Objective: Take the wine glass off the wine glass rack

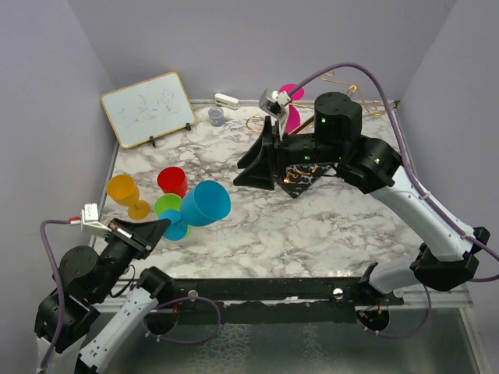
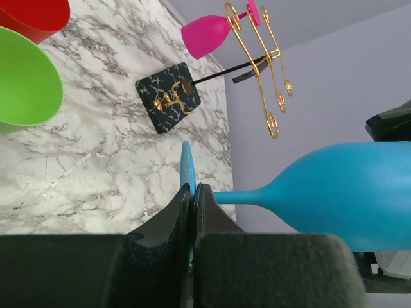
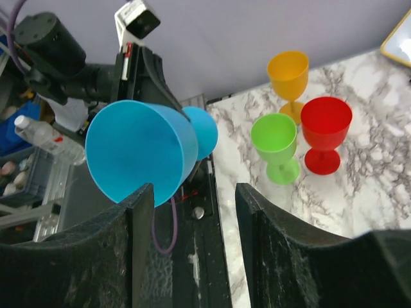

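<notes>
The wine glass rack (image 1: 337, 79) is a gold wire stand on a black patterned base (image 1: 300, 178) at the back right. A pink wine glass (image 1: 292, 109) hangs on it. Both show in the left wrist view, the rack (image 2: 260, 64) and the pink glass (image 2: 205, 35). My left gripper (image 1: 160, 227) is shut on the foot of a blue wine glass (image 1: 207, 202), held on its side above the table at the front left. The left wrist view shows its foot pinched between my left gripper (image 2: 192, 192). My right gripper (image 3: 192, 192) is open and empty, just left of the rack base (image 1: 253, 165).
Orange (image 1: 125, 191), red (image 1: 172, 181) and green (image 1: 168, 206) glasses stand at the left, close to the blue one. A whiteboard (image 1: 148, 107) leans at the back left. A small white object (image 1: 226, 100) and a small tub (image 1: 216, 117) lie at the back.
</notes>
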### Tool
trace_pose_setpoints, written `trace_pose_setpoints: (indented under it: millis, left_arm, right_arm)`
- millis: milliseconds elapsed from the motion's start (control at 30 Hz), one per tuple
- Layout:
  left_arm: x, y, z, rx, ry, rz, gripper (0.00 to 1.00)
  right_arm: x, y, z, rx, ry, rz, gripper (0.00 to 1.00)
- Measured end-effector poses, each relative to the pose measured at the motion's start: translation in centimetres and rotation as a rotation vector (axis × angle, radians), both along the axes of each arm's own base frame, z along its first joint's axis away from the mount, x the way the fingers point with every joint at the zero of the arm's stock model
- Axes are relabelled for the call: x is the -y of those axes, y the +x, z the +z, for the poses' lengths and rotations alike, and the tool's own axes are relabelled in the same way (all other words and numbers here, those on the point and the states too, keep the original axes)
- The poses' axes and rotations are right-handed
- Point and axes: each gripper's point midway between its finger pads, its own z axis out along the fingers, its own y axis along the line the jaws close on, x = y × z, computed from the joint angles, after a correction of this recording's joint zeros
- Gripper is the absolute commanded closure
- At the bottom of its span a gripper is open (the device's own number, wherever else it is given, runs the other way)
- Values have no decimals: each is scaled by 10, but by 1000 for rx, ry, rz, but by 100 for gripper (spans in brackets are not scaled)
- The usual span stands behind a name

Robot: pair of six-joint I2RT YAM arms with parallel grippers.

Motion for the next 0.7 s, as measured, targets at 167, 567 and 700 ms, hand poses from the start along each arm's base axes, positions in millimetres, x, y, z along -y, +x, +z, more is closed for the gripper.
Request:
trace_pose_setpoints:
  millis: [167, 567, 700]
  left_arm:
    - [4, 6, -1, -14, 18, -3, 100]
    - [13, 17, 4, -11, 28, -17, 100]
    - [16, 19, 0, -17, 32, -25, 100]
  right_arm:
    - [-2, -9, -26, -59, -52, 57, 47]
    - [-11, -4, -43, -97, -86, 67, 48]
    - [-17, 1, -53, -120, -107, 65, 77]
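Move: The blue glass, held by its foot in the left hand, has its bowl about 7 cm to the right hand's left, 3 cm back and 6 cm below. On the table, some 35 cm below the right hand, the green glass stands about 19 cm to its left and 4 cm ahead, the red glass 20 cm left and 13 cm ahead. From the left hand that blue bowl lies about 7 cm right, 2 cm forward and 5 cm up. Down by about 5 cm, then also slightly left, the right hand sinks towards the bowl of the blue glass, its fingers half open and tipping down a little; they come close to the rim, though contact can't be made out. The left hand keeps its pinch on the foot and brings the glass some 2.5 cm forward and right towards those fingers. ##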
